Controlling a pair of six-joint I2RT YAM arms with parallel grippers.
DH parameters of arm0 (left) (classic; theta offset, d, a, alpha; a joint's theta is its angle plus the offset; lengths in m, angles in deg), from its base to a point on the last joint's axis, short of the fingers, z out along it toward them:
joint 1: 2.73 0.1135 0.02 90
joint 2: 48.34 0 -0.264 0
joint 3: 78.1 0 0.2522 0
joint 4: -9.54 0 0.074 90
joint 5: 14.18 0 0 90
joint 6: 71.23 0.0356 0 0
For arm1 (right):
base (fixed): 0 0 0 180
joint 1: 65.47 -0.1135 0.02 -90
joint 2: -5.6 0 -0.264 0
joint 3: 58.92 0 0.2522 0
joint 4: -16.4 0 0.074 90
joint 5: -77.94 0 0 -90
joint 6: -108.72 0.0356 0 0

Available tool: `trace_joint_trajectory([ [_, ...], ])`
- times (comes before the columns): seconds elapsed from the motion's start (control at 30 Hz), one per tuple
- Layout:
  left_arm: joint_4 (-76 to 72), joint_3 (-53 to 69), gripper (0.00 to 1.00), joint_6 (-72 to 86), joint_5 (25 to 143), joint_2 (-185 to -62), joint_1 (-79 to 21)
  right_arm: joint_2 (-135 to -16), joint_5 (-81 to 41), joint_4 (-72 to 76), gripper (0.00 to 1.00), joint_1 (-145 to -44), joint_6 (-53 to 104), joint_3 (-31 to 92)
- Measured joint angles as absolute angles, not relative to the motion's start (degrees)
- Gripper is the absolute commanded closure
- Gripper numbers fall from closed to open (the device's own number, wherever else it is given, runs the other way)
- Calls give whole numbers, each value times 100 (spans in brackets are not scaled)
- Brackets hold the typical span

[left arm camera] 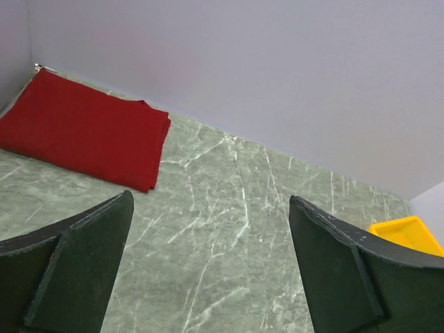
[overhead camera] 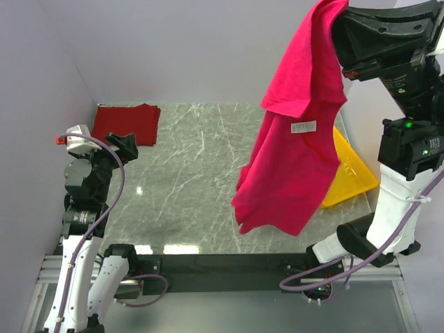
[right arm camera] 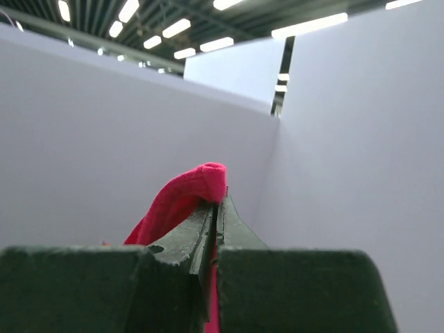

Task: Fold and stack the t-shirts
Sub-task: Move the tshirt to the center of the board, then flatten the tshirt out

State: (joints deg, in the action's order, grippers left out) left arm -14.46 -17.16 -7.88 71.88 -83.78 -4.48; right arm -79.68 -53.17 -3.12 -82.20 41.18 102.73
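Note:
A bright crimson t-shirt (overhead camera: pixel 295 139) with a small white neck label hangs high over the right half of the table, pinched in my right gripper (overhead camera: pixel 338 15) at the top. In the right wrist view the jaws are shut on a fold of that crimson t-shirt (right arm camera: pixel 182 196), with my right gripper (right arm camera: pixel 216 201) pointing upward. A darker red t-shirt (overhead camera: pixel 126 123) lies folded flat at the table's far left corner and shows as a neat rectangle (left arm camera: pixel 80 132) in the left wrist view. My left gripper (overhead camera: pixel 123 144) stands open just in front of it, nothing between its fingers (left arm camera: pixel 76 267).
A yellow plastic tray (overhead camera: pixel 350 173) sits at the table's right edge, partly behind the hanging shirt; its corner (left arm camera: pixel 406 232) shows in the left wrist view. White walls close in the back and both sides. The grey-green marble table top (overhead camera: pixel 187 180) stretches between the two arms.

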Motion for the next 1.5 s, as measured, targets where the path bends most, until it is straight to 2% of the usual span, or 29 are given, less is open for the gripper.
trace_joint_trajectory([
  [0.17,-1586,-1716,1,-788,7103,-8181,-448,-7933,-4796,-203,100,-9094,3657,9836],
  [0.53,-1765,-1709,0,-788,7033,-7954,-448,-7526,-4534,-1228,100,-10082,2135,6422],
  [0.63,-1813,-1709,1,-788,7033,-7954,-448,-7552,-4362,-1707,77,-10377,1556,5434],
  [0.67,-1835,-1709,1,-790,7033,-7951,-448,-7594,-4285,-1897,58,-10441,1355,5174],
  [0.73,-1874,-1709,1,-793,7037,-7938,-448,-7692,-4088,-2205,45,-10533,1003,4693],
  [0.77,-1879,-1709,1,-793,7037,-7927,-448,-7723,-3966,-2336,33,-10546,806,4486],
  [0.83,-1874,-1709,0,-797,7037,-7914,-448,-7736,-3653,-2557,27,-10517,461,4051],
  [0.97,-1874,-1711,1,-810,7041,-7912,-448,-7605,-3304,-2758,25,-10185,-42,3463],
  [1.2,-1817,-1845,1,-941,7127,-7925,-448,-7126,-3258,-3331,26,-8345,-695,3089],
  [1.3,-1708,-1971,0,-1007,7212,-7995,-448,-6901,-3019,-3571,26,-7866,-804,2626],
  [1.5,-1448,-2103,1,-1112,7428,-8310,-448,-7183,-1457,-3748,28,-7381,-378,1852],
])
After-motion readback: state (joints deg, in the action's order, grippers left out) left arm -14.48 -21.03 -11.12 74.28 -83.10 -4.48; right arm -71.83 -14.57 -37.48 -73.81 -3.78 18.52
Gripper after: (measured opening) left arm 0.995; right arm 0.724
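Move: My right hand is high up, fingers pointing left and upward, still pinching the magenta t-shirt, which hangs beneath it. The centre of the board, where the shirt is going, lies about 75 cm below, some 12 cm to the left and 5 cm ahead. The yellow box is roughly 19 cm ahead and 28 cm to the right of that hand, the folded red t-shirt about 33 cm ahead and 48 cm to its left, both also at table level. From my left hand that centre spot is about 29 cm right, 8 cm back and 34 cm down. I fling my right hand down, left and forward over the board, opening the fingers about 35 cm lower to let go of the t-shirt well above the table. Then I swing right, some 30 cm, away from the shirt and sinking further to the yellow box's left rim, the wrist turning the fingers down. My empty left hand draws back about 2 cm, then comes forward again and dips 3 cm. ##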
